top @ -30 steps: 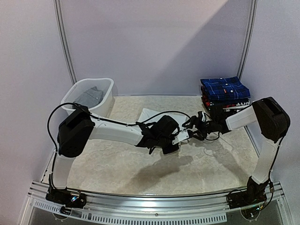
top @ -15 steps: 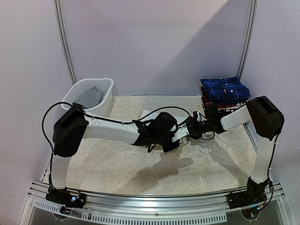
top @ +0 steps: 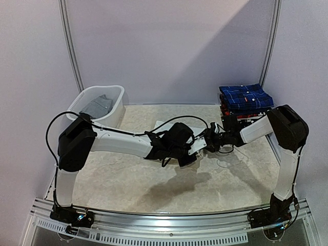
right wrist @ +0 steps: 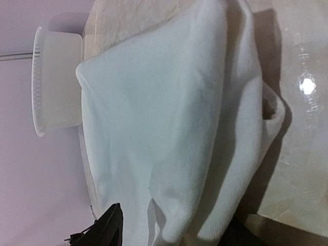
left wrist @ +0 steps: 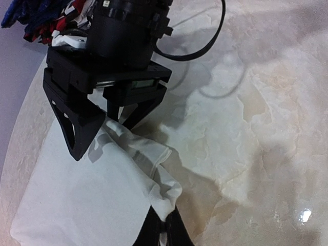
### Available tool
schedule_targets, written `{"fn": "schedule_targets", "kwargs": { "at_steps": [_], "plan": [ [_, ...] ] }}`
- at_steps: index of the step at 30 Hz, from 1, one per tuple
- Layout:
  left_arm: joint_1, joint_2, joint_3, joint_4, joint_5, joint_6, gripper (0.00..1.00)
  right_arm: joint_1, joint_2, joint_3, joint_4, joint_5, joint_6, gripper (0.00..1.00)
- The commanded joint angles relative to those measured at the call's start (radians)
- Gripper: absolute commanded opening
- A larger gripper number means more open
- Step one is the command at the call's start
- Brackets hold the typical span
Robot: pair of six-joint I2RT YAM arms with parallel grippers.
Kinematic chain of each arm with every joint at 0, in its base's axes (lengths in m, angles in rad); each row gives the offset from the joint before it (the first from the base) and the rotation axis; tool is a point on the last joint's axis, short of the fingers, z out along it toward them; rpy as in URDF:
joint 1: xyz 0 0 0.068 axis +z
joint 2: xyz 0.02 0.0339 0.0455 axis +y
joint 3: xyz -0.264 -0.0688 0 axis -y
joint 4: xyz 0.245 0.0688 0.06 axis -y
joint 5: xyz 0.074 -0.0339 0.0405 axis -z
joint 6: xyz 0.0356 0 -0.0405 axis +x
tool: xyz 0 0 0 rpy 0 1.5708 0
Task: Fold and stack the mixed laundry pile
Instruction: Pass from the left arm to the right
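The white shirt [left wrist: 87,200] lies in the middle of the table and fills the right wrist view [right wrist: 164,102]. In the top view only a part of it [top: 163,124] shows behind the arms. My left gripper [left wrist: 165,226] is shut on a puckered corner of its hem; in the top view it [top: 199,147] sits at the table's centre. My right gripper [left wrist: 114,117] faces it closely and is closing on a thick fold of the same edge [right wrist: 174,230]; in the top view it [top: 209,139] nearly touches the left one. The dark blue plaid shirt [top: 246,96] tops a folded stack at the back right. A grey garment [top: 97,105] lies in the basket.
The white slotted basket [top: 115,110] stands at the back left, also seen in the right wrist view [right wrist: 54,82]. The folded stack [top: 241,114] stands close behind my right forearm. A black cable [left wrist: 215,31] loops over the marble table [left wrist: 266,128]. Upright frame posts stand at both back corners.
My right gripper has moved left and slightly back, closing in on the left gripper. The left arm has shifted a little back. Only the left gripper holds the white shirt's edge.
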Motion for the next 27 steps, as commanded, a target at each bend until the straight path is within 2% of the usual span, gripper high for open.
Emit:
{"fn": "schedule_targets", "kwargs": {
  "at_steps": [1,4,15,21,22,24,25,27],
  "plan": [
    [-0.006,-0.036,0.003,0.037,0.035,-0.031,0.0,0.011,0.04,0.009,-0.032,0.007,0.009,0.57],
    [-0.007,-0.033,0.001,0.073,0.034,-0.036,0.0,0.011,0.047,0.013,-0.023,0.008,0.012,0.5],
    [-0.015,-0.027,0.005,0.084,0.066,-0.059,0.0,0.011,0.058,0.041,-0.027,0.006,0.012,0.38],
    [-0.026,-0.031,-0.003,0.081,0.077,-0.071,0.0,0.006,0.059,0.07,-0.079,0.017,-0.024,0.24],
    [-0.028,-0.031,-0.006,0.082,0.07,-0.072,0.05,0.004,0.057,0.073,-0.088,0.021,-0.029,0.21],
    [-0.03,-0.037,-0.021,0.092,0.068,-0.081,0.22,-0.002,0.053,0.076,-0.1,0.028,-0.042,0.09],
    [-0.032,-0.041,-0.032,0.098,0.079,-0.087,0.32,-0.004,0.052,0.079,-0.109,0.032,-0.047,0.03],
    [-0.032,-0.049,-0.046,0.093,0.109,-0.104,0.6,-0.008,0.055,0.094,-0.138,0.029,-0.063,0.0]
  ]
}}
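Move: The right edge of the folded white shirt lies practically between the right fingers, about 1 cm ahead, 1 cm to the left and 1 cm down. From the left hand, which still pinches the near right corner, that edge is some 10 cm ahead, 3 cm to the right and 4 cm lower. From the right hand, the shirt's middle lies roughly 11 cm left and level in reach, 2 cm lower; the clothes stack stands about 15 cm ahead and 20 cm to the right, 3 cm higher. Nearly in place, the right hand eases down not quite 1 cm and slightly forward while its half-open fingers close almost fully, pinching the shirt's right edge. The left hand, keeping its corner at first, draws about 1 cm to the right and 1 cm up, then opens its fingers to roughly a third and lets go. ##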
